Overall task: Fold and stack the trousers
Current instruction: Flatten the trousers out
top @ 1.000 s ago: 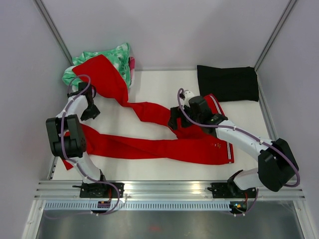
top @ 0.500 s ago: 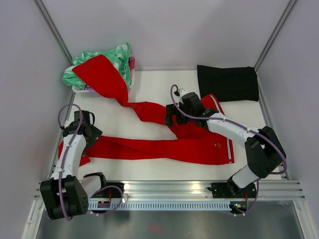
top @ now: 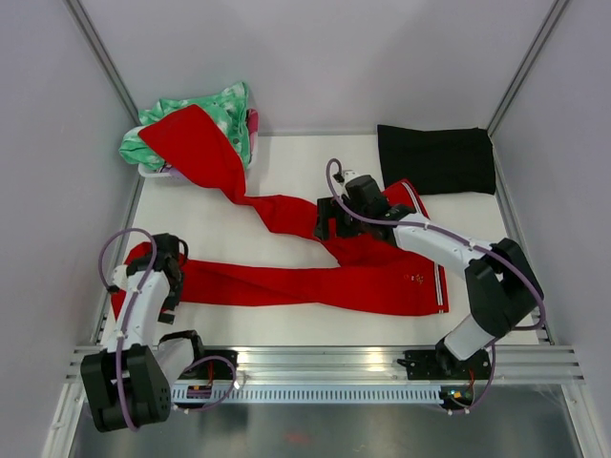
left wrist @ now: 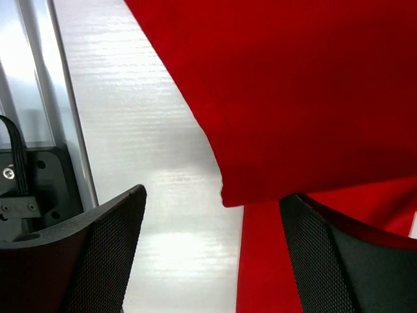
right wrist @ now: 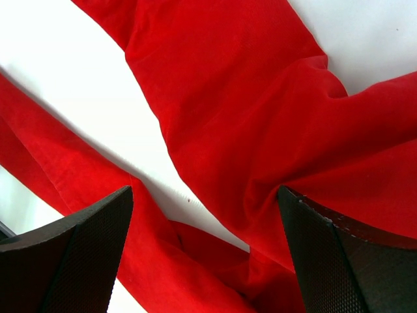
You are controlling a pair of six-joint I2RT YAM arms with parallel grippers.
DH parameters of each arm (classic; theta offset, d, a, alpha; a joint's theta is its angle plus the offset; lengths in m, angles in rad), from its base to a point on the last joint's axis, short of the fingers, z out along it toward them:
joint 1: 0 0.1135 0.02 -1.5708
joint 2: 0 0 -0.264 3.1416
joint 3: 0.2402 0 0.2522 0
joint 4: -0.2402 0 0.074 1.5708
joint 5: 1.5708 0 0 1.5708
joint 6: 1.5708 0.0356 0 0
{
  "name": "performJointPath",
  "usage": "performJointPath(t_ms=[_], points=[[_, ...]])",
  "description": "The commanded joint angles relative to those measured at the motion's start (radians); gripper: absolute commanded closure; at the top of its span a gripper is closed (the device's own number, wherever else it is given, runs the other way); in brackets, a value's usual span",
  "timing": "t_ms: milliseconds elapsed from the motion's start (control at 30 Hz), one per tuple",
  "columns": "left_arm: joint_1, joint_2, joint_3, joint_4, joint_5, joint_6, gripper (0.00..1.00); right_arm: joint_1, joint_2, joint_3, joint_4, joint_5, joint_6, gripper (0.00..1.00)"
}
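Observation:
The red trousers (top: 315, 281) lie spread over the white table. Their white-striped waistband is at the right. One leg runs along the front to the left; the other climbs back-left onto a green garment. My left gripper (top: 170, 277) hovers open over the cuff end of the front leg. In the left wrist view the red cloth's (left wrist: 313, 85) corner hangs between my left gripper's (left wrist: 212, 261) spread fingers (left wrist: 98, 254). My right gripper (top: 329, 224) is open above the crotch; its wrist view shows my right gripper (right wrist: 205, 261) with both legs of the trousers (right wrist: 247, 117) meeting below it.
A green-and-white mottled garment (top: 205, 110) fills a small white bin (top: 153, 172) at the back left corner. A black folded cloth (top: 434, 157) lies at the back right. Grey walls close three sides; a metal rail (top: 325, 358) runs along the near edge.
My left arm swung from the middle of the table's left side down to the near left, over the front leg's cuff. My right gripper shifted slightly left and back.

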Motion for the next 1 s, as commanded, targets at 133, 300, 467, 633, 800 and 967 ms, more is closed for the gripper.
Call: performJointPath(t_ms=[133, 300, 467, 633, 800, 967], points=[[0.014, 0.094, -0.048, 0.173, -0.129, -0.152, 0.31, 0.005, 0.074, 0.118, -0.056, -0.02, -0.018, 0.02], [0.015, 0.119, -0.031, 0.216, -0.121, -0.058, 0.77, 0.01, 0.077, 0.117, -0.053, -0.012, 0.012, 0.02], [0.015, 0.147, 0.041, 0.212, -0.177, 0.061, 0.98, 0.013, 0.066, 0.111, -0.07, 0.02, 0.009, 0.02], [0.015, 0.113, 0.259, 0.108, -0.195, 0.273, 0.98, 0.013, 0.071, 0.109, -0.067, 0.038, 0.01, 0.02], [0.015, 0.011, 0.45, 0.305, -0.056, 0.776, 0.98, 0.013, 0.081, 0.143, -0.058, 0.011, 0.025, 0.02], [0.015, 0.252, 0.809, 0.25, -0.029, 1.103, 0.98, 0.013, 0.068, 0.123, -0.07, 0.035, -0.004, 0.02]])
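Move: The folded-back hem corner of the near trouser leg lies between the left hand's open fingers, about 2 cm ahead of the hand, 2 cm to its left and 2 cm below. From the hand, the left side rail runs roughly 14 cm to its left, level with it, and the laundry basket stands about 38 cm ahead and 10 cm right. From the right hand the hem corner is some 44 cm left and 16 cm back, about 8 cm lower. Easing down, forward and to its left by about 2 cm each way, the left hand shuts its wide-open fingers on the hem corner and pinches it. It then sweeps steeply up and forward, rising about 23 cm with the cloth, while the wrist turns some 30 degrees clockwise and its left side tips up. ##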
